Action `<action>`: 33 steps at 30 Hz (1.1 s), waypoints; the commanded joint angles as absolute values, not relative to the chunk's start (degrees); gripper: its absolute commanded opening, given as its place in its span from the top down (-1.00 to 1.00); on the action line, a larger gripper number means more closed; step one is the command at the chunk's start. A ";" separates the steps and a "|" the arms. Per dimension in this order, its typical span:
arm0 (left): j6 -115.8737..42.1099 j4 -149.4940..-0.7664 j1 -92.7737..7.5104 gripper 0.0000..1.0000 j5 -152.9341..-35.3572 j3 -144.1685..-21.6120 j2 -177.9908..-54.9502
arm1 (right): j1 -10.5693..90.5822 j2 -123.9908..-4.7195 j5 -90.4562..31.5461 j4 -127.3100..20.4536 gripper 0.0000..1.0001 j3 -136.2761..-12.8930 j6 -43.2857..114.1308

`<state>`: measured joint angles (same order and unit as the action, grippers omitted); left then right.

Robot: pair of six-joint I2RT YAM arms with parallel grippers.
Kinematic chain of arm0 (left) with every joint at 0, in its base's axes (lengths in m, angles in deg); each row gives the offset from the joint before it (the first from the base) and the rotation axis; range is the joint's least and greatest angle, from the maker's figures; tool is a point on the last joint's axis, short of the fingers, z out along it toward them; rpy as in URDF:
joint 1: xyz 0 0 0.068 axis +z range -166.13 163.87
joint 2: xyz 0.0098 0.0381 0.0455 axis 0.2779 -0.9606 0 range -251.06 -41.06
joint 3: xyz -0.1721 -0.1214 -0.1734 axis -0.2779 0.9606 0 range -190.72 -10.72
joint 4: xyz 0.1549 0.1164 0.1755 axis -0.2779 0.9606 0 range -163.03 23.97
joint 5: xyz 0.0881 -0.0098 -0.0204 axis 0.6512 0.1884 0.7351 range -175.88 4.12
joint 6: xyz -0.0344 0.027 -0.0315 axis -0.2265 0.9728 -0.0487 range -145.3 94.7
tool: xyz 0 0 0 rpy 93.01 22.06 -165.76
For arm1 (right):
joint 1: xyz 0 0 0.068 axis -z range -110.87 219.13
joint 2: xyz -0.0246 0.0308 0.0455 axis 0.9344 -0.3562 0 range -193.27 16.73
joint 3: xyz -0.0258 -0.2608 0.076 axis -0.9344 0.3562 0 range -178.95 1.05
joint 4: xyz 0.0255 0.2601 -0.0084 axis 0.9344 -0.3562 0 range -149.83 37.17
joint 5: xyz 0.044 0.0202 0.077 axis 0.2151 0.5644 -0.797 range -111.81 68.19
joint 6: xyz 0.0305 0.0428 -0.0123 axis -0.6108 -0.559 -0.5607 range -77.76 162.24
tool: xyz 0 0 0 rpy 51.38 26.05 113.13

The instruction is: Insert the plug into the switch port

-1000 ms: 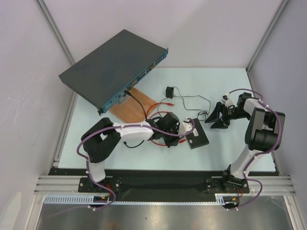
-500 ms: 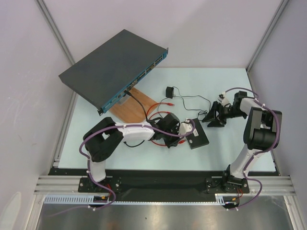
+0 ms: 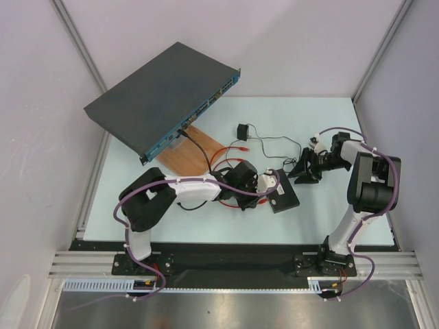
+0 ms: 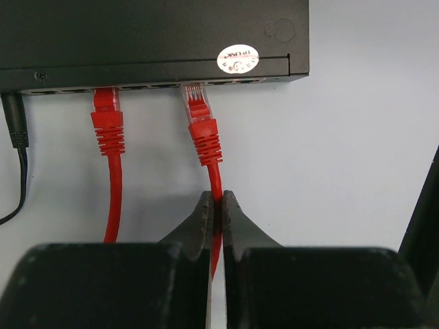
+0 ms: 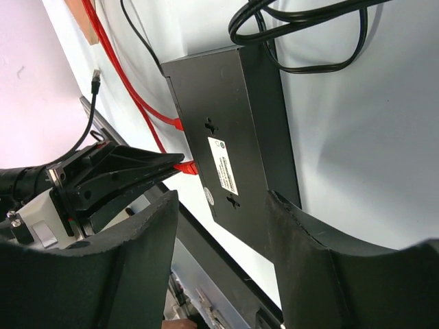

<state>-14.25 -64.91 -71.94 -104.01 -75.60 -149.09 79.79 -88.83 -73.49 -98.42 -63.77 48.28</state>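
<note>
The small black switch (image 4: 151, 34) with a white label lies on the table, its port edge facing my left gripper. The plug (image 4: 195, 97), clear-tipped with a red boot, sits slightly tilted at the mouth of a port, most of its clear body still showing. My left gripper (image 4: 214, 200) is shut on its thin red cable (image 4: 215, 175) just behind the boot. In the top view my right gripper (image 3: 302, 170) is open, just right of the switch (image 3: 287, 199). In the right wrist view the switch (image 5: 233, 137) shows between its spread fingers (image 5: 147, 240).
Another red plug (image 4: 106, 110) sits in a port to the left, next to a black power lead (image 4: 17, 133). The large grey rack unit (image 3: 164, 92) stands at the back left over a wooden board (image 3: 195, 154). A black cube (image 3: 243, 131) and its looped wire (image 3: 278, 147) lie behind the switch.
My right gripper has moved left toward the switch, staying open. The left arm and the plug have not visibly moved.
</note>
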 commanded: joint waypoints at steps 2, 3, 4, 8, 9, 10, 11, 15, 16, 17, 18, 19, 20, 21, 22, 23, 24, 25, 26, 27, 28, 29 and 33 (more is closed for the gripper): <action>-12.74 -68.02 -72.21 0.99 -107.15 -77.43 -149.70 | 79.50 -89.62 -74.02 -98.98 -0.15 -62.94 48.22; -12.65 -68.02 -72.21 0.99 -107.41 -77.43 -149.70 | 79.50 -89.54 -74.11 -98.89 -0.14 -62.67 47.95; -12.65 -68.02 -72.12 0.99 -107.50 -77.34 -149.78 | 79.50 -89.53 -74.20 -98.63 -0.13 -62.24 47.43; -13.08 -68.54 -72.21 0.99 -107.68 -77.34 -150.40 | 79.50 -89.01 -74.20 -97.92 -0.10 -60.57 46.37; -13.26 -68.63 -72.21 0.99 -107.59 -77.60 -150.57 | 79.50 -89.09 -74.20 -98.01 -0.08 -60.21 46.46; -13.35 -68.72 -72.21 0.99 -107.59 -77.87 -150.84 | 79.50 -89.18 -74.28 -98.18 -0.08 -60.12 46.46; -13.70 -68.72 -72.12 0.99 -107.51 -77.96 -151.01 | 79.50 -89.44 -74.20 -98.27 -0.07 -60.04 46.46; -14.40 -69.25 -72.21 0.99 -107.24 -79.36 -152.15 | 79.50 -89.80 -74.72 -99.15 0.05 -59.51 47.07; -14.49 -69.33 -72.12 0.99 -107.15 -79.71 -152.42 | 79.42 -89.71 -74.90 -99.50 0.07 -59.42 47.33; -14.67 -69.34 -72.21 0.99 -106.98 -80.15 -152.60 | 79.33 -89.88 -74.99 -99.76 0.11 -59.25 47.51; -14.67 -69.42 -72.12 0.99 -106.72 -80.42 -152.77 | 79.24 -90.15 -75.07 -99.94 0.14 -59.16 47.95; -14.75 -69.51 -72.12 0.99 -106.45 -80.68 -153.21 | 78.98 -90.15 -75.25 -100.29 0.17 -59.16 48.21; -14.93 -69.51 -72.12 0.99 -106.19 -81.03 -153.21 | 78.98 -90.24 -75.25 -100.38 0.20 -59.07 48.30; -15.02 -69.51 -72.03 0.99 -106.01 -81.21 -153.47 | 78.89 -90.32 -75.25 -100.47 0.21 -59.07 48.39; -15.11 -69.68 -72.03 0.99 -105.75 -81.30 -153.65 | 78.72 -90.33 -75.34 -100.47 0.22 -59.07 48.48; -15.19 -69.95 -72.03 1.00 -105.49 -81.38 -153.57 | 78.45 -90.33 -75.34 -100.47 0.24 -59.15 48.48; -15.28 -70.04 -72.03 0.99 -105.14 -81.47 -153.65 | 78.36 -90.33 -75.43 -100.56 0.25 -59.16 48.56; -15.28 -70.04 -71.94 0.99 -104.18 -81.56 -153.83 | 78.27 -90.33 -75.43 -100.56 0.25 -59.16 48.57; -15.20 -69.78 -72.03 1.00 -103.73 -81.73 -154.09 | 78.19 -90.41 -75.43 -100.47 0.26 -59.16 48.48; -15.28 -69.77 -72.03 0.99 -102.94 -82.00 -154.09 | 78.01 -90.41 -75.51 -100.47 0.27 -59.24 48.48; -15.20 -69.77 -72.03 0.99 -102.41 -82.09 -154.18 | 77.92 -90.41 -75.52 -100.47 0.26 -59.24 48.48; -15.11 -69.77 -72.03 0.99 -101.62 -82.26 -154.35 | 77.75 -90.50 -75.52 -100.64 0.27 -59.24 48.48; -15.11 -68.99 -72.03 0.99 -99.77 -82.97 -154.71 | 77.75 -90.24 -75.69 -101.00 0.28 -60.03 48.65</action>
<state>-14.76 -66.68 -71.94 -102.48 -80.50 -153.99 78.08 -90.01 -74.24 -99.90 -59.07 47.47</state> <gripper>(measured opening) 0.058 0.360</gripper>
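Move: The left fingers hold the red cable just behind its plug; the switch port lies about 5 cm to their right, 1 cm ahead and 1 cm lower, the plug's tip at its edge. The seated red plug is some 5 cm ahead and 4 cm right of the left hand, the power plug 9 cm ahead and 4 cm right. From the open right gripper, the switch's middle is about 5 cm back, 5 cm left and 4 cm below; the coiled cable lies 3 cm ahead, 3 cm left and 6 cm below. Keep the left fingers shut on the red cable and, after a slight settling down, push the plug right against the port side of the switch, about 2 cm, then carry it 2 cm forward. Bring the right gripper back about 3 cm towards the near half of the switch, sinking and easing left, while tipping it slightly and closing the fingers partway, still apart. ##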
